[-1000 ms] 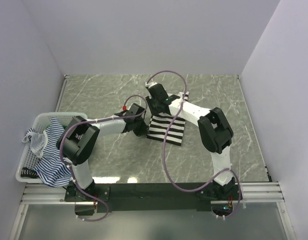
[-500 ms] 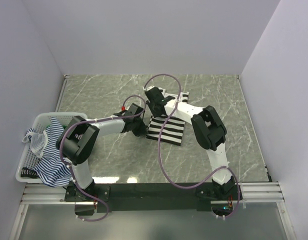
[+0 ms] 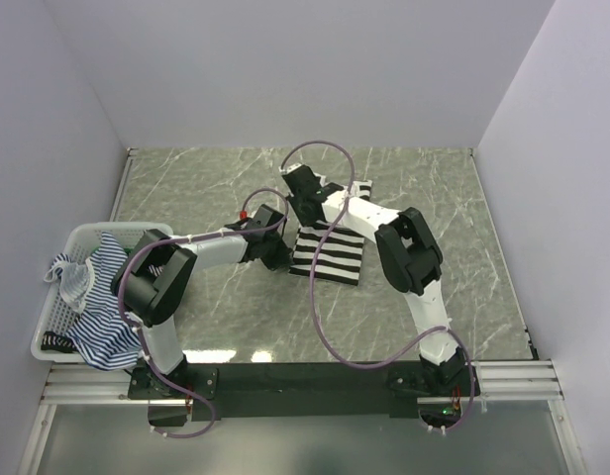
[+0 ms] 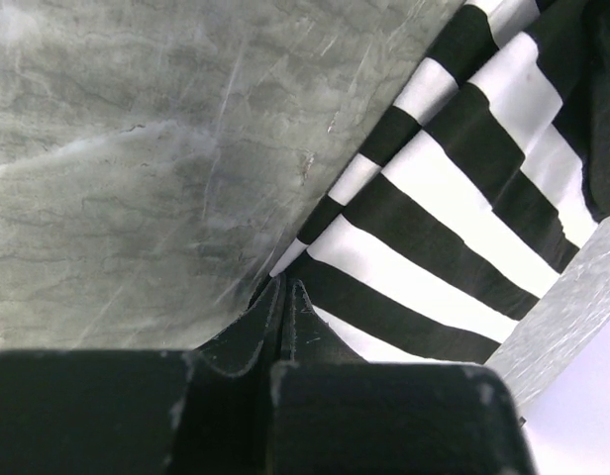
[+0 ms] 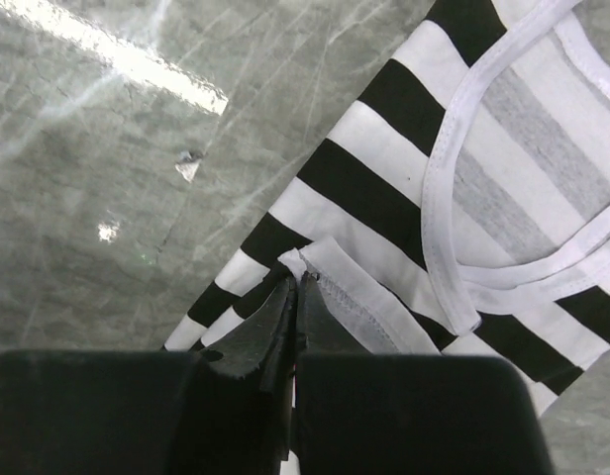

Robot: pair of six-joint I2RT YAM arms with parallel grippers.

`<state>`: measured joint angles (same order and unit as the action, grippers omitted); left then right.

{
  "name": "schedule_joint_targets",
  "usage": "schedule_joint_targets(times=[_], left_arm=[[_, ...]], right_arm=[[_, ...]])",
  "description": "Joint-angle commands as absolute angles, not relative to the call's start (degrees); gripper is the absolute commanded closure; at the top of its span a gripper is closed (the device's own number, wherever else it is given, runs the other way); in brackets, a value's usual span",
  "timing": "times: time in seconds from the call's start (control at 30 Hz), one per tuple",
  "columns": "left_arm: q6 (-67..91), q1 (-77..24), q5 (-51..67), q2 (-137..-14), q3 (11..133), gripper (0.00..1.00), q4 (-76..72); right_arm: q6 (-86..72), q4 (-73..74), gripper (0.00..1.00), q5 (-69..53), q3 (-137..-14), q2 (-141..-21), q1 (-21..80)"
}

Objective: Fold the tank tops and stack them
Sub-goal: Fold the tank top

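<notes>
A black-and-white striped tank top (image 3: pixel 333 255) lies partly folded on the marble table, also seen in the left wrist view (image 4: pixel 454 228) and the right wrist view (image 5: pixel 384 198). My left gripper (image 3: pixel 285 264) is at its near left corner, jaws shut on the cloth's edge (image 4: pixel 285 282). My right gripper (image 3: pixel 306 225) is at the far left corner, shut on a white hemmed edge (image 5: pixel 297 279). Blue-and-white striped tank tops (image 3: pixel 105 297) lie heaped in the basket at the left.
A white mesh basket (image 3: pixel 53 322) stands at the table's left edge, cloth hanging over its rim. Grey walls close the table on three sides. The arms' purple cables (image 3: pixel 320 297) loop above the table near the striped top.
My right gripper has shifted a little to the left over the striped top's far edge and has shut on its white hem. The left arm has stayed where it was.
</notes>
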<state>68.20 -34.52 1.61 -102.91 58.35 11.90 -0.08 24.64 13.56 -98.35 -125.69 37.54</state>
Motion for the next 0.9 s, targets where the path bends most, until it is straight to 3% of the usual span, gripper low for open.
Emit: schedule_joint_targets(times=[0.0, 0.3, 0.7, 0.87], left_arm=[[68.20, -34.19, 0.18, -102.74, 58.01, 0.99, 13.97], [67.94, -34.36, 0.18, -103.18, 57.74, 0.99, 14.15], [67.76, -34.63, 0.17, -103.45, 57.92, 0.99, 14.50], [67.85, -34.80, 0.09, -103.45, 57.74, 0.99, 14.41]], right_arm=[[0.26, 25.84, 1.00, 11.87, -102.91, -126.74, 36.13], [-2.19, 28.83, 0.99, 4.58, -105.82, -127.79, 32.26], [-4.13, 31.12, 0.68, 1.50, -111.18, -130.34, 30.32], [-5.45, 31.11, 0.64, 2.46, -112.06, -131.13, 29.88]])
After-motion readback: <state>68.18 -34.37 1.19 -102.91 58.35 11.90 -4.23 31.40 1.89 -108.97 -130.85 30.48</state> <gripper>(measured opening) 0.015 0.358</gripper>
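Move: Right fingers are already shut on a bit of white trim at the tank top's left edge, right at the hand point. The middle of the white neckline lies about 8 cm farther forward and 7 cm to the right; the folded top's near edge is centred some 13 cm back and 5 cm right. From the left gripper, shut at the top's near left corner, that trim is roughly 11 cm ahead and 3 cm right. Draw the right gripper with its pinched trim about 1 cm forward and as much to the right, then open the fingers to roughly a third and let the trim go while carrying on forward along the tank top's left edge, about 3 cm in all. Let the wrist tilt some 10 degrees, its left side rising. Keep the left gripper shut and still at the near left corner. ##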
